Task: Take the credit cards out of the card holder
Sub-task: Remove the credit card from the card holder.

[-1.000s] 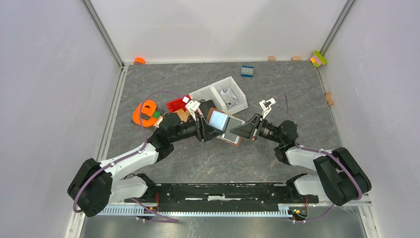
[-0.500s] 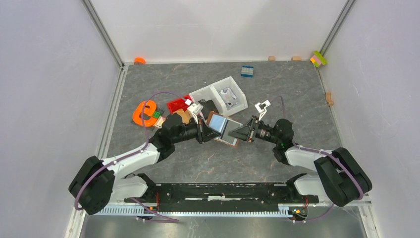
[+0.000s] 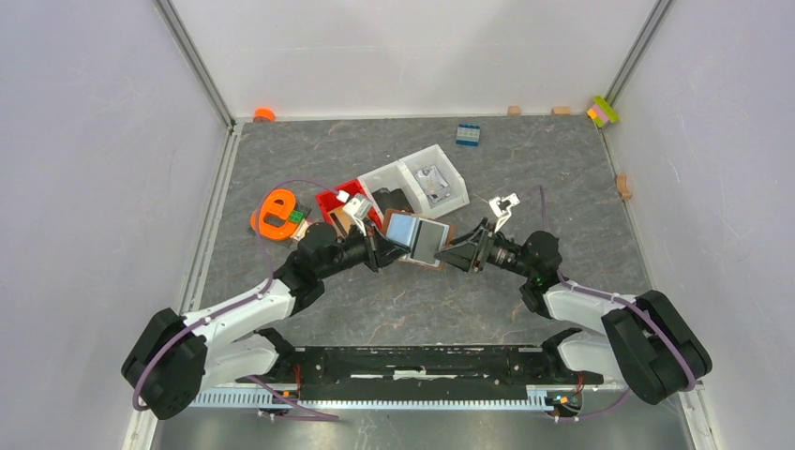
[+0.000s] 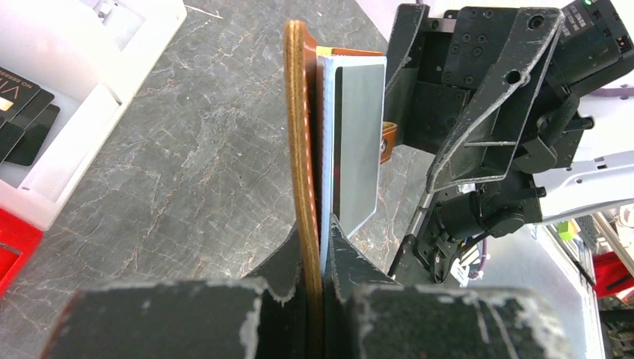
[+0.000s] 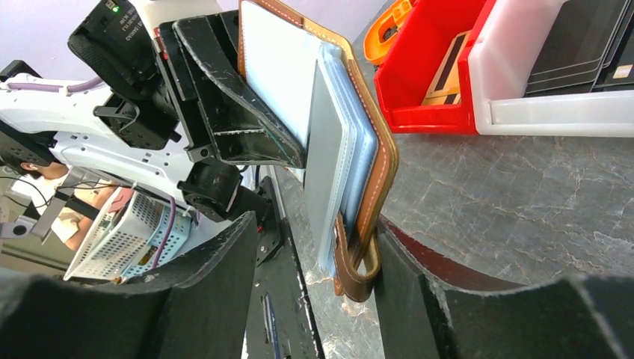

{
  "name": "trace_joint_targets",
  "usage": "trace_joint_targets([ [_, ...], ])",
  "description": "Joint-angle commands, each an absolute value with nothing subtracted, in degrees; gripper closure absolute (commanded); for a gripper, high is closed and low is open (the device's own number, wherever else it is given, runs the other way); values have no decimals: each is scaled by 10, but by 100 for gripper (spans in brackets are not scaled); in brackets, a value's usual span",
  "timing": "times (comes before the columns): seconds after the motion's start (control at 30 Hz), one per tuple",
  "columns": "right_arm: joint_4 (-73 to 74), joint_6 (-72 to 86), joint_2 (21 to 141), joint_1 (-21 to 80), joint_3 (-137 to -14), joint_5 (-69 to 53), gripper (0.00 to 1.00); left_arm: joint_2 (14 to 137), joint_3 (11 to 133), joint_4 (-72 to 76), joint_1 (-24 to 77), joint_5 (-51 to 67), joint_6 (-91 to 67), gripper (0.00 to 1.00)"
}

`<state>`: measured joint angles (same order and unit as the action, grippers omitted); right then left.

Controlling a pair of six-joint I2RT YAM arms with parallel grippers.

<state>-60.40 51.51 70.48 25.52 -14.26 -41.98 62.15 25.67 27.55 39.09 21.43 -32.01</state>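
The brown card holder (image 4: 299, 112) is held open, inside up, above the table between both arms. My left gripper (image 4: 323, 224) is shut on its near end, pinching the leather and a pale blue layer. A grey credit card (image 4: 357, 134) sits in a clear sleeve of it and shows from above as a pale rectangle (image 3: 417, 236). The holder's strap tab (image 5: 351, 277) hangs between the fingers of my open right gripper (image 5: 318, 299); the right finger (image 5: 463, 314) lies against the holder and the left finger (image 5: 194, 299) stands apart. An orange-tan edge peeks out at the holder's top (image 4: 351, 52).
Just behind the holder stand a red bin (image 3: 336, 199) and a white bin (image 3: 412, 178) that holds black cards. An orange object (image 3: 277, 211) lies to the left. A blue brick (image 3: 468, 133) sits further back. Small blocks line the back and right walls.
My left gripper has shut on the holder's end and my right gripper has opened off the strap end. The holder has shifted a little left and back.
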Motion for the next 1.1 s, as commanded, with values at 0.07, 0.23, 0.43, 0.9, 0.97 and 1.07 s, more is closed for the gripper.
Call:
trace_joint_targets([
  [0.07, -669, 507, 692, 259, -130, -400, 47, 602, 246, 333, 390, 194, -339, 98],
  [0.23, -719, 533, 716, 259, -128, -409, 67, 603, 244, 345, 389, 201, -349, 98],
  [0.43, -744, 548, 733, 259, -128, -416, 75, 606, 243, 360, 389, 214, -357, 98],
  [0.9, -786, 580, 749, 263, -131, -430, 95, 671, 258, 453, 389, 340, -401, 98],
  [0.97, -790, 586, 756, 263, -132, -431, 97, 670, 256, 470, 389, 354, -407, 98],
  [1.07, -773, 584, 764, 263, -136, -431, 91, 653, 246, 486, 389, 357, -407, 98],
])
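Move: The card holder hangs opened out between the hands. Its middle is about 3 cm right of the left hand and 2 cm ahead; from the right hand it is some 5 cm left and 2 cm ahead, near hand height, with its right-hand edge between the open fingers. From the right hand, the white tray stands roughly 15 cm ahead, 5 cm left, and the red bin 11 cm ahead, 22 cm left, both about 15 cm lower. Close the right gripper from well open until it pinches the card holder's right-hand edge by the strap tab, raising that hand about 2 cm and tipping its fingers up some 5 degrees. Keep the left gripper shut on the near left part; let it rise 1 cm, then ease slightly down and 1 cm right towards the other hand. ##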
